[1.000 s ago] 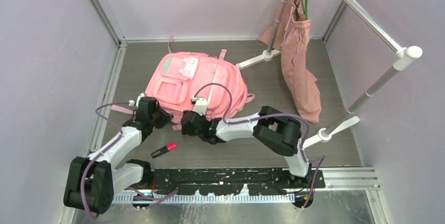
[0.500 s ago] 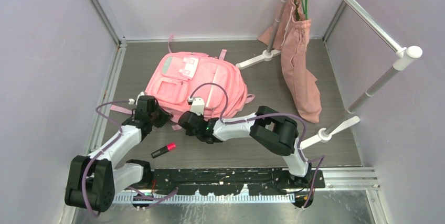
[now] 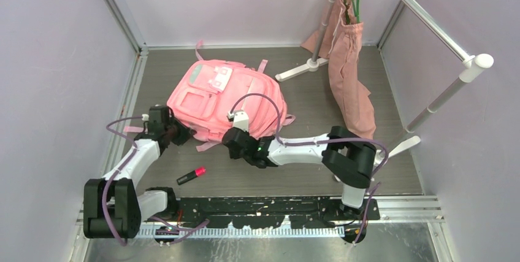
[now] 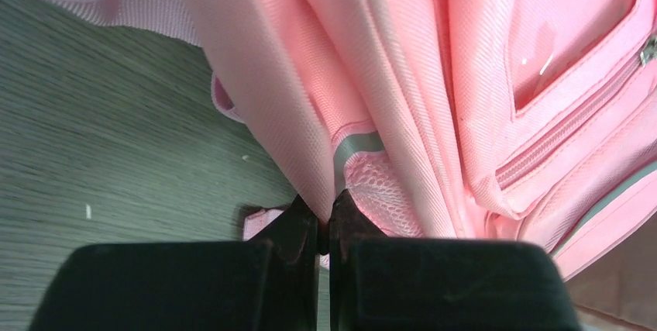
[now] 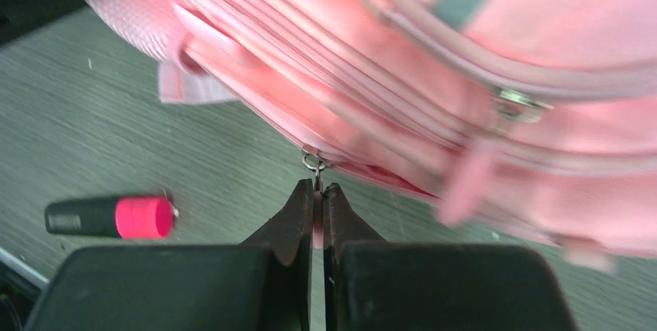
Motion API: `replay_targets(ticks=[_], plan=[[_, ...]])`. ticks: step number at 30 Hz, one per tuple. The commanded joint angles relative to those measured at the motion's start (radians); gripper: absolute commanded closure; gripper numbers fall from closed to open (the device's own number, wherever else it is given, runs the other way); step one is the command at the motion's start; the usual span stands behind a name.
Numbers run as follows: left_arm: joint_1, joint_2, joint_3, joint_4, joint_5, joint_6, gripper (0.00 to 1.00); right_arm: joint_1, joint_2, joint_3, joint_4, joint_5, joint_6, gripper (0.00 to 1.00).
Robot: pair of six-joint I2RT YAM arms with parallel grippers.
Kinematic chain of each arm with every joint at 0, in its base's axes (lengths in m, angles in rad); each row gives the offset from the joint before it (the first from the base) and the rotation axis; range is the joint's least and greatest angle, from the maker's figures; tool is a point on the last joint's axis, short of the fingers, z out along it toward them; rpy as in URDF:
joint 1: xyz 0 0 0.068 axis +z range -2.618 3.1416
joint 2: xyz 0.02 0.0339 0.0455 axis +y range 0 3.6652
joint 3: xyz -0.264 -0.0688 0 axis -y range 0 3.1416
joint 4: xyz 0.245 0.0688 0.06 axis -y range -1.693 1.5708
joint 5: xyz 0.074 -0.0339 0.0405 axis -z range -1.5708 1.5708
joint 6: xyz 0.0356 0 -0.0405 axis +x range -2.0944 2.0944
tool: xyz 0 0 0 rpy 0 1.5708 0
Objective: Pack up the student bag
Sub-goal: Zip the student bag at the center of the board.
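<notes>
The student bag [image 3: 221, 93], a bright pink backpack, lies flat on the grey floor in the top view. My left gripper [image 3: 176, 132] is at its near-left corner. In the left wrist view the left gripper [image 4: 325, 211] is shut on a fold of the student bag's [image 4: 434, 75] side fabric beside a mesh pocket [image 4: 380, 191]. My right gripper [image 3: 230, 142] is at the bag's near edge. Seen from the right wrist, the right gripper [image 5: 318, 191] is shut on the pink zipper pull [image 5: 313, 162] of the student bag [image 5: 434, 75].
A black marker with a pink cap [image 3: 191, 175] lies on the floor between the arms, left of the right gripper as the marker [image 5: 108, 217]. A dusty-pink cloth sack [image 3: 349, 84] hangs from a white rack [image 3: 429, 26] at the back right; a rack foot [image 3: 294, 70] lies behind the bag.
Both grippers have closed, the left on the bag's fabric and the right on the zipper pull. The left arm has drawn left and the right gripper has shifted slightly right.
</notes>
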State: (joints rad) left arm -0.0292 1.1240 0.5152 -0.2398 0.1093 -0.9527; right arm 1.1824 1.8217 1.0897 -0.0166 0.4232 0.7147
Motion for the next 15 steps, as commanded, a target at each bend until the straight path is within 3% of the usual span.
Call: replay_targets(ticks=[1,7,15], plan=[[0.121,0.022,0.078,0.013,-0.039,0.055,1.00,0.004,-0.132,-0.062,-0.160,0.008,-0.079,0.99],[0.238,0.035,0.118,0.007,-0.007,0.054,1.00,-0.033,-0.296,-0.173,-0.302,0.063,-0.095,0.99],[0.302,0.153,0.277,-0.005,0.021,0.047,1.00,-0.200,-0.506,-0.292,-0.416,0.065,-0.144,0.99]])
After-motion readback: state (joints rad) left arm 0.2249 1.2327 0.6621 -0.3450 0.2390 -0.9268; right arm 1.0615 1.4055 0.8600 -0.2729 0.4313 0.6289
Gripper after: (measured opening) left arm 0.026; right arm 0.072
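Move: The right hand has the zip pull pinched at the bag's near edge. The bag's right end, where the zip is headed, lies about 19 cm to its right, 7 cm ahead and roughly level. The bag's middle is some 15 cm straight ahead, and the marker about 12 cm back, 13 cm left and 4 cm lower. For the left hand, shut on the bag's near-left corner, the zip pull is about 13 cm right and 3 cm back, level. Still pinching the zip pull, the right hand drags it some 12 cm to the right along the bag's near edge towards the right end, dipping slightly back and then forward again, and lifting about 4 cm, mostly late. Against this the left hand keeps its grip on the bag's near-left corner and hauls it about 5 cm left and 2 cm forward, rising slightly and turning about 10 degrees counter-clockwise. ##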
